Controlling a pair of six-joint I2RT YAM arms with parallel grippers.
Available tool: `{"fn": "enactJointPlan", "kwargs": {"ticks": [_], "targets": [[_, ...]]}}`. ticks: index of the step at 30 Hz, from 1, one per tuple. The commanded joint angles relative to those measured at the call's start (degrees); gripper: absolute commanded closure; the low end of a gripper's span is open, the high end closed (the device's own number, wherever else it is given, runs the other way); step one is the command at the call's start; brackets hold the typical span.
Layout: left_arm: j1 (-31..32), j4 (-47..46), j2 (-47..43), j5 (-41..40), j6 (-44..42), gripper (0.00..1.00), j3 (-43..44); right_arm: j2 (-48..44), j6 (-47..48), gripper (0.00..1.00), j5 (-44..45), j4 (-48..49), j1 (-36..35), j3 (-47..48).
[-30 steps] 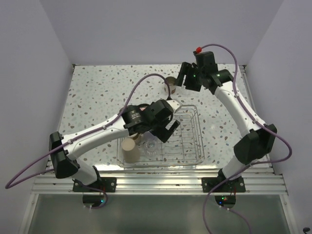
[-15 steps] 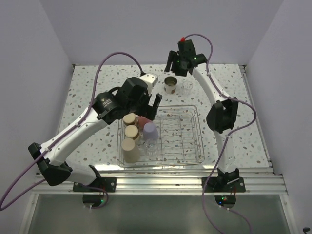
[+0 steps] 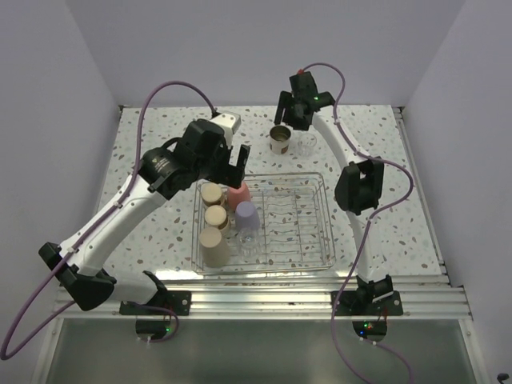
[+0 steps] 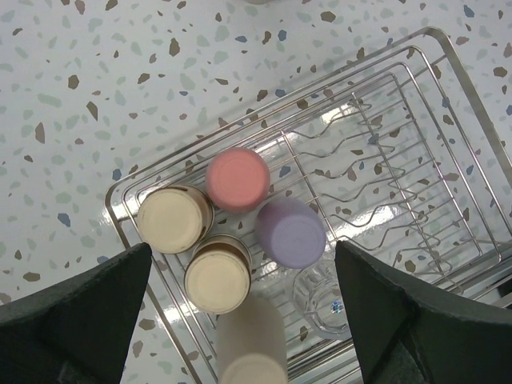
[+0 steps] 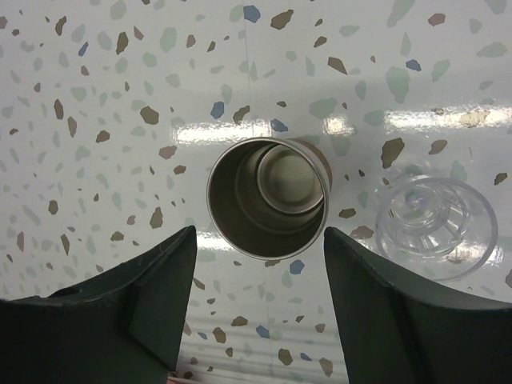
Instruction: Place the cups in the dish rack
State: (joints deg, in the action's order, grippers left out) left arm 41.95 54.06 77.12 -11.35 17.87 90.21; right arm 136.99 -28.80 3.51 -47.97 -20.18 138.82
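The dish rack (image 3: 308,232) (image 4: 448,96) is a silver wire basket mid-table. Its left end holds two upside-down brown cups (image 4: 174,218) (image 4: 218,274), a red-pink cup (image 4: 237,178), a lavender cup (image 4: 291,232), a tall tan cup (image 4: 252,344) and a clear cup (image 4: 326,296). My left gripper (image 3: 232,168) (image 4: 242,268) hangs open and empty high above them. Behind the rack, on the table, a brown metallic cup (image 3: 279,139) (image 5: 268,198) stands mouth up beside a clear cup (image 3: 306,142) (image 5: 436,226). My right gripper (image 3: 290,112) (image 5: 260,268) hovers open above the brown one, touching nothing.
The speckled table (image 3: 160,152) is walled by white panels on the left, back and right. A metal rail (image 3: 264,300) runs along the near edge by the arm bases. The rack's right half (image 3: 300,216) shows only bare wire.
My left gripper has risen and drawn back to the upper left, off the rack, uncovering the cups there. My right gripper has shifted left and back to above the brown cup.
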Motion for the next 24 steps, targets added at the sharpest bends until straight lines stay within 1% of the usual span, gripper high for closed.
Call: {"fn": "enactJointPlan", "kwargs": {"ticks": [1,11,16,19,20,21,24], "targets": [[-1.43,-1.15,-1.36,1.42,-1.17,0.01,-0.39,1.7,1.02,0.32,1.59,0.59,0.23,-0.4],[-2.4,-0.71,-2.24,0.46,-0.03,0.0,-1.62,5.57,1.46,0.33,2.82,1.29,0.41,0.31],[-2.58,-1.15,-2.59,0.11,0.94,0.0,-2.85,6.71,1.81,0.35,2.65,1.73,0.5,0.04],[-2.75,-1.5,-2.5,0.02,1.2,0.01,-2.85,7.33,1.64,0.48,2.21,2.09,0.58,0.04],[-2.76,-1.59,-2.24,-0.07,1.2,0.0,-2.68,7.42,1.55,0.55,1.86,2.26,0.59,0.04],[-2.76,-1.68,-2.15,-0.07,1.2,0.01,-2.68,7.5,1.46,0.68,1.77,2.44,0.59,0.04],[-2.84,-1.77,-1.8,-0.16,1.2,0.01,-2.24,7.42,1.29,0.86,1.42,2.7,0.5,0.22]]}}
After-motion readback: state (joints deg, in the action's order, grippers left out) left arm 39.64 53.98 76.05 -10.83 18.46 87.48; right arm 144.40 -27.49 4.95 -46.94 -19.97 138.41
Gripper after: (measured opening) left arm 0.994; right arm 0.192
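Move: The steel cup stands just below the right hand, about 1 cm ahead, 1 cm to its left and its middle some 11 cm down. The clear glass stands about 10 cm to the right of that cup and roughly level with it; the dish rack's middle is some 30 cm back from the hand and 8 cm to its left. From the left hand, the steel cup lies about 30 cm ahead, 17 cm right and 25 cm below. The right hand pinches the steel cup's right-hand wall at the rim, one finger inside the cup and the other outside. To get there it sinks almost straight down by about 7.5 cm with fingers part open, tipping them a few degrees steeper, then eases to a stop and closes them most of the way. ##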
